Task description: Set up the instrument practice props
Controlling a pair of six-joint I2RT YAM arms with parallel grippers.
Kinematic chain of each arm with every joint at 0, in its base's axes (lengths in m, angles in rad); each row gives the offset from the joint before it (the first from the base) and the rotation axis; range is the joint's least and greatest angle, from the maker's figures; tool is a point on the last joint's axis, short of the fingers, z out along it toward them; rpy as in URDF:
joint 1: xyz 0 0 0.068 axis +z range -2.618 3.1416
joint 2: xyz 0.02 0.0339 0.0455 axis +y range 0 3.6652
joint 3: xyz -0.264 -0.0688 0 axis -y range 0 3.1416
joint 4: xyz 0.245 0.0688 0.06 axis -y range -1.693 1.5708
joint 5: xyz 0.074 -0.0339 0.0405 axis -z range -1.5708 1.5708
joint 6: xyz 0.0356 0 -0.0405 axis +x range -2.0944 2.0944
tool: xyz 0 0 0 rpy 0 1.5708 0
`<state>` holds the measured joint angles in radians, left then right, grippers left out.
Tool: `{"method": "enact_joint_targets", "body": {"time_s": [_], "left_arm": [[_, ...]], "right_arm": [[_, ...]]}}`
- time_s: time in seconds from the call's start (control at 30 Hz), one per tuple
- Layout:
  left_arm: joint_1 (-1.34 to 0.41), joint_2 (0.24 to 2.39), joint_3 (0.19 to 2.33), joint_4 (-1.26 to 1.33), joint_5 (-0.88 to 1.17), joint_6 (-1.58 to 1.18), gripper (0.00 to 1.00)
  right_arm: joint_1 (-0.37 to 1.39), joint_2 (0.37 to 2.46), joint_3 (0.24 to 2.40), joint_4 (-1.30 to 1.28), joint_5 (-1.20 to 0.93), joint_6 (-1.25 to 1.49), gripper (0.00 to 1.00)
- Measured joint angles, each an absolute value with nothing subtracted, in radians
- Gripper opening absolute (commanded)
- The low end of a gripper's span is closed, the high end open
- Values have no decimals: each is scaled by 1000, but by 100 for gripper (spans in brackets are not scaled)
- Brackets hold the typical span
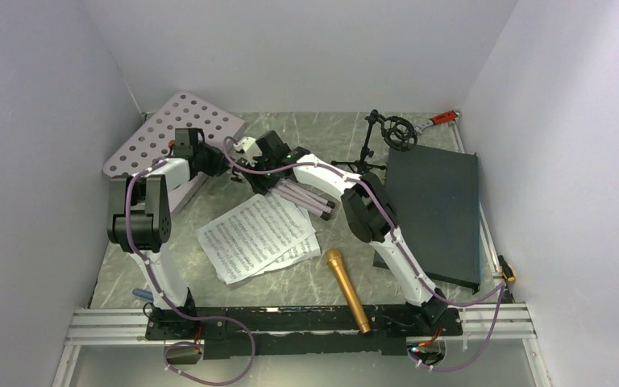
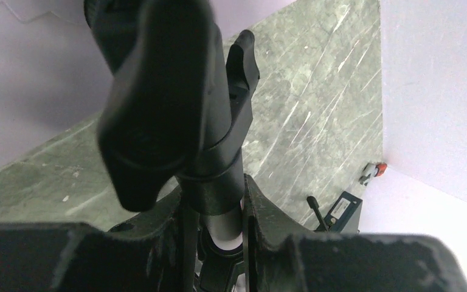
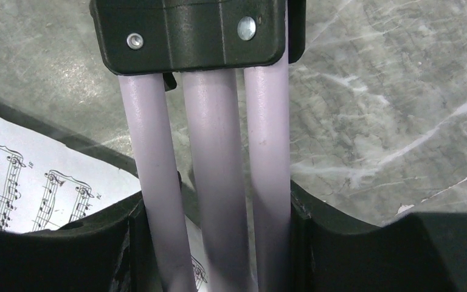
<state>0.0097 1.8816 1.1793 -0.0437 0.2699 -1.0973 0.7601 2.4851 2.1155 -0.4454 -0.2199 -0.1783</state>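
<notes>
The music stand lies on its side, its lilac perforated desk (image 1: 173, 133) at the back left and its folded legs (image 1: 306, 197) pointing right. My left gripper (image 1: 213, 164) is shut on the stand's shaft (image 2: 219, 222), just below a black knob (image 2: 158, 109). My right gripper (image 3: 216, 207) is shut across the three lilac legs (image 3: 213, 152), with a finger pressed against each outer leg. Two music sheets (image 1: 258, 234) lie overlapped under the legs. The gold microphone (image 1: 346, 290) lies near the front. The black mic stand (image 1: 383, 137) stands at the back.
A dark grey slab (image 1: 435, 210) covers the right side of the table, and a red-handled wrench (image 1: 443, 118) lies in the back right corner. White walls close in on the left, back and right. The arm bases sit on a rail (image 1: 290, 318) at the front.
</notes>
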Motion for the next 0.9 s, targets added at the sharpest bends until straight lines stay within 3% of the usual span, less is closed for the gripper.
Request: {"method": "enact_joint_targets", "body": {"time_s": [0.9], "left_arm": [[-108, 1629, 1235, -91, 232, -910, 3]], "right_arm": [[773, 2226, 1927, -435, -91, -72, 0]]}}
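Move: My left hand already has the music stand's black neck. Its perforated panel lies some 13 cm to the left and 6 cm ahead, about 3 cm lower, and the sheet music roughly 19 cm back and 9 cm right, about 8 cm down. My right hand already holds the folded legs. Their feet lie about 17 cm right, 7 cm back and a little lower, and the sheet music 14 cm back, 2 cm left, some 3 cm down. I lift the folded stand with both hands, keeping both grips closed on it. My left hand carries the neck up about 12 cm, drifting to the right, and tips its fingers upward some 20 degrees while turning slightly clockwise. My right hand raises the legs more modestly, about 8 cm, easing right and a touch back. ##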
